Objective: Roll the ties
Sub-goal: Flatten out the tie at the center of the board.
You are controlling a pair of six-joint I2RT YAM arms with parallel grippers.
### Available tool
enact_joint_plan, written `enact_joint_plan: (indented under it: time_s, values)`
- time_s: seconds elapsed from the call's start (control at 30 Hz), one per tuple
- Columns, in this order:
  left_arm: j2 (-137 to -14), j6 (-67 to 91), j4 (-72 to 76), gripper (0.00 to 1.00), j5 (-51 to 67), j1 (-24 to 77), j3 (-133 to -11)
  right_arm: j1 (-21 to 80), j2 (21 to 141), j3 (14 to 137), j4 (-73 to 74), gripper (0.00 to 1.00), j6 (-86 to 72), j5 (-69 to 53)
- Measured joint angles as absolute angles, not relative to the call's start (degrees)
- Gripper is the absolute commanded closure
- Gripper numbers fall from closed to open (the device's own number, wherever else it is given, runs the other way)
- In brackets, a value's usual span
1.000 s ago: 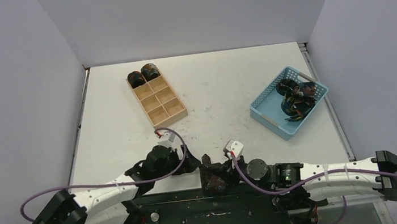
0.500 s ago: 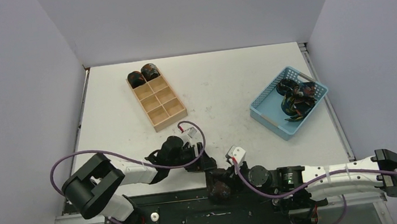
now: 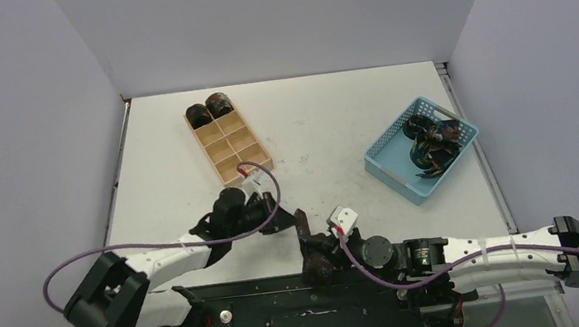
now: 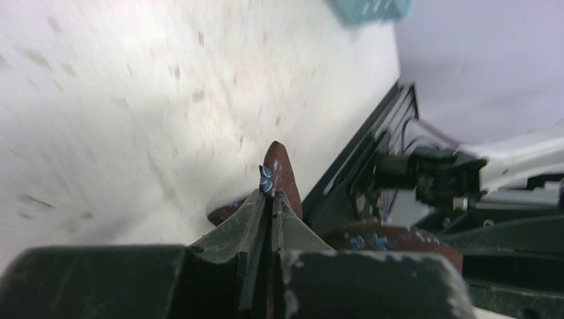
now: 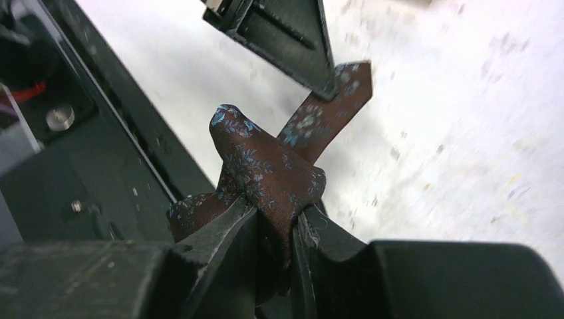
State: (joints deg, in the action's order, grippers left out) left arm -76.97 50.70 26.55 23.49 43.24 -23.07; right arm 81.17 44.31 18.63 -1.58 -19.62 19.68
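Note:
A dark brown tie [image 3: 310, 248] with small blue flowers lies at the table's near edge, between my two grippers. My left gripper [image 3: 286, 219] is shut on its pointed end [image 4: 279, 174], which sticks out past the fingertips [image 4: 256, 203]. My right gripper [image 3: 321, 261] is shut on the bunched, partly coiled part of the tie [image 5: 273, 176]. The strip [image 5: 326, 109] runs from that bunch up to the left gripper's fingers [image 5: 292, 40]. Two rolled ties [image 3: 209, 109] sit in the far compartments of the wooden tray [image 3: 237, 155].
A light blue basket [image 3: 390, 163] at the right holds several more dark ties [image 3: 432, 139]. The black mounting rail [image 3: 269, 299] runs along the near table edge just below the bunched tie.
My left gripper swung toward the bunch, then drew back up and left with the tie's pointed end, stretching the strip. My right gripper stayed shut on the bunch and shifted slightly.

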Motion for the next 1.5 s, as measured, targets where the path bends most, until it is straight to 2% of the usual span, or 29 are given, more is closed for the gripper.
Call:
enact_joint_plan:
  time_s: [0.1,0.13,0.23,0.3,0.37,0.63,0.8,0.93,1.1,1.23,1.27,1.4,1.43,1.5]
  values:
    - [-67.75,48.62,20.78,1.0,20.25,38.2,-25.3,81.14,44.69,23.42,-2.07,0.87,-15.9,22.13]
    - [-65.08,48.03,18.68,0.93,18.57,36.84,-26.72,81.06,44.73,24.84,-2.76,0.88,-14.81,23.33]
    - [-59.46,46.09,12.4,0.6,13.17,34.85,-31.44,79.5,45.34,29.12,-2.92,0.91,-12.88,28.1]
    - [-56.82,44.82,8.12,0.46,9.34,34.41,-34.35,76.99,46.83,33.52,-0.89,0.95,-12.62,32.93]
    - [-54.41,43.94,4.29,0.38,5.74,34.37,-35.97,74.06,48.12,38.48,2.72,0.95,-13.1,39.44]
    - [-44.56,41.3,-6.26,0.33,-6.33,34.22,-36.32,70.57,49.34,55.61,17.63,0.95,-13.63,66.0]
    - [-42.78,41.04,-9.1,0.33,-9.5,34.11,-36.53,70.57,57.12,64.86,22.74,0.95,-12.56,78.02]
    - [-39.83,41.71,-12.64,0.32,-11.88,34.13,-36.14,70.57,71.26,69.04,28.62,0.95,-13.98,82.35]
    - [-30.59,43.77,-18.2,0.31,-16.99,34.11,-34.28,70.98,92.77,73.17,37.63,0.95,-17.93,81.34]
    - [-24.14,45.76,-22.65,0.3,-21.65,34.09,-33.19,72.31,105.71,73.93,39.33,0.94,-17.23,78.7]
    - [-23.07,46.17,-23.81,0.3,-22.7,34.09,-33.08,72.86,108.07,73.93,39.22,0.9,-16.62,77.67]
    - [-20.49,47.66,-27.77,0.28,-26.3,34.09,-32.69,75.64,113.93,73.93,35.9,0.34,-12.67,72.84]
    - [-19.97,47.83,-28.73,0.27,-27.22,34.09,-32.69,76.51,114.74,74.02,34.61,0.24,-11.86,71.22]
    - [-18.87,47.99,-30.26,0.26,-29.39,34.09,-32.69,78.11,115.55,74.24,32.47,0.12,-10.17,67.18]
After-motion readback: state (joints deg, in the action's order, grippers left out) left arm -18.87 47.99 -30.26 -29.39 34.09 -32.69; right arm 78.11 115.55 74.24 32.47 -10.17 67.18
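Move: The right hand already grips the gathered tie, and the left hand's shut fingers are at the tie's free end. The bare spot of table for it lies some 14 cm ahead of the right hand, 3 cm to its right and 7 cm down; from the left hand it is about 5 cm ahead, 9 cm right and 5 cm down. From the right hand the wooden tray is about 32 cm ahead and 21 cm left, the blue basket 25 cm ahead and 33 cm right. The right hand keeps its grip on the tie and swings it up about 25 cm, forward and to the right, then comes steeply down some 28 cm and back to the left, rolling over towards its right until the fingers point forward, and opens low over the table centre to let go of the tie. Meanwhile the left hand, rising about 14 cm and forward, opens and comes away from the tie's end, then draws off well to the left with a 55-degree counter-clockwise turn. ##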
